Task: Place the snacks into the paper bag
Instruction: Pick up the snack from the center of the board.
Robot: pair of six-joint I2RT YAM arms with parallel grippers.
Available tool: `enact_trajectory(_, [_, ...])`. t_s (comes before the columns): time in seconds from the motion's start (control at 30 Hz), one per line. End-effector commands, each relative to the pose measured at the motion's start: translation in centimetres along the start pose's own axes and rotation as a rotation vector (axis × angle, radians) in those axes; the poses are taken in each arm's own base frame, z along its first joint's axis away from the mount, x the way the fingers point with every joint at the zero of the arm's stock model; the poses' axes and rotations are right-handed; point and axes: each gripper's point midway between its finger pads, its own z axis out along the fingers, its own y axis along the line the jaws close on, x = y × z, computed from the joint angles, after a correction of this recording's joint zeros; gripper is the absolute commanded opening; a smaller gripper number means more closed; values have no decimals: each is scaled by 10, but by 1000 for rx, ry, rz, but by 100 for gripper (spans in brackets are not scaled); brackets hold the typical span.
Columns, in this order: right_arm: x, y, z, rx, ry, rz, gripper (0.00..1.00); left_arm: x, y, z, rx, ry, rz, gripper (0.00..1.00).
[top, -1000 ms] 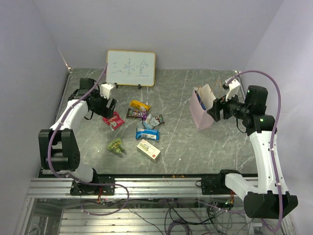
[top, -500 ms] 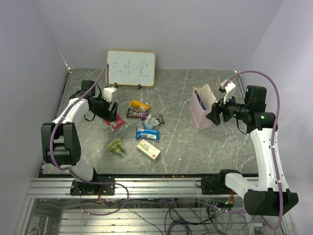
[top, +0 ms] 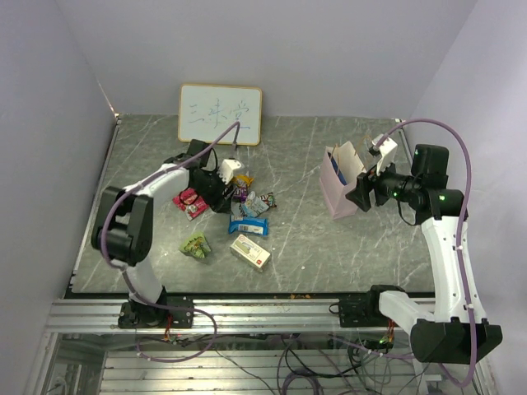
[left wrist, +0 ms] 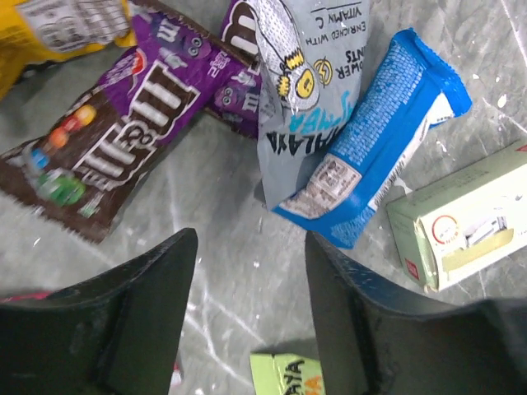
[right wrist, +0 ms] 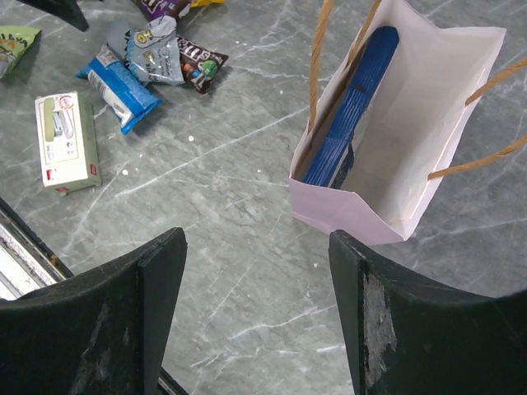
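The pale pink paper bag [top: 336, 191] stands open at the right, with a dark blue packet [right wrist: 350, 111] inside it [right wrist: 412, 140]. My right gripper [top: 361, 191] is open and empty beside the bag, over bare table [right wrist: 257, 239]. My left gripper [top: 222, 193] is open and empty, low over the snack pile [left wrist: 251, 247]. Just beyond its fingertips lie a brown-purple M&M's packet [left wrist: 115, 148], a grey packet [left wrist: 305, 90] and a blue-white bar [left wrist: 387, 140]. The orange packet [top: 244, 178] is partly hidden by the gripper.
A pink packet [top: 191, 202], a green packet [top: 196, 244] and a pale box [top: 250, 252] lie near the pile. A white writing board [top: 220, 114] stands at the back. The metal rail [top: 247, 313] runs along the near edge.
My left gripper has swung right, from over the pink packet to over the snack pile. The right arm has hardly moved.
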Motion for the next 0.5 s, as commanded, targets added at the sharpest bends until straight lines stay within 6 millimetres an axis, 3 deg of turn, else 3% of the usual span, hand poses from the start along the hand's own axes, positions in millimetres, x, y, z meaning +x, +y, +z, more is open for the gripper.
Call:
enact_trajectory(0.0, [3,8,1,-27,-14,0,70,-17,-8,25,111,-23,-33,63])
enact_trajectory(0.23, [12,12,9,-55,-16,1,70,-25,-18,48,194,-21,-99,54])
enact_trajectory(0.47, [24,10,18,-72,5,-4,69,-34,-19,58,217,-37,-124,34])
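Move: The grey packet lying in the middle of the snacks has its centre about 8 cm to the left hand's right, 3 cm ahead and some 5 cm below, its loose end pointing back at the hand. The blue bar lies roughly 7 cm right and 3 cm back, the white box 7 cm right and 10 cm back, and the purple M&M's packet 3 cm right and 7 cm ahead. From the right hand, the grey packet is about 24 cm left, 8 cm ahead and 24 cm below. The left hand sweeps about 5 cm to the right towards the grey packet, sinking nearly 4 cm on the way and then rising again by almost 1 cm, while the wrist tips some 10 degrees and the fingers narrow from well open to under half open, coming in on the packet's near loose end so that it sits pinched between the tips. Meanwhile the empty right hand, its fingers staying open, sinks about 3 cm beside the paper bag. ##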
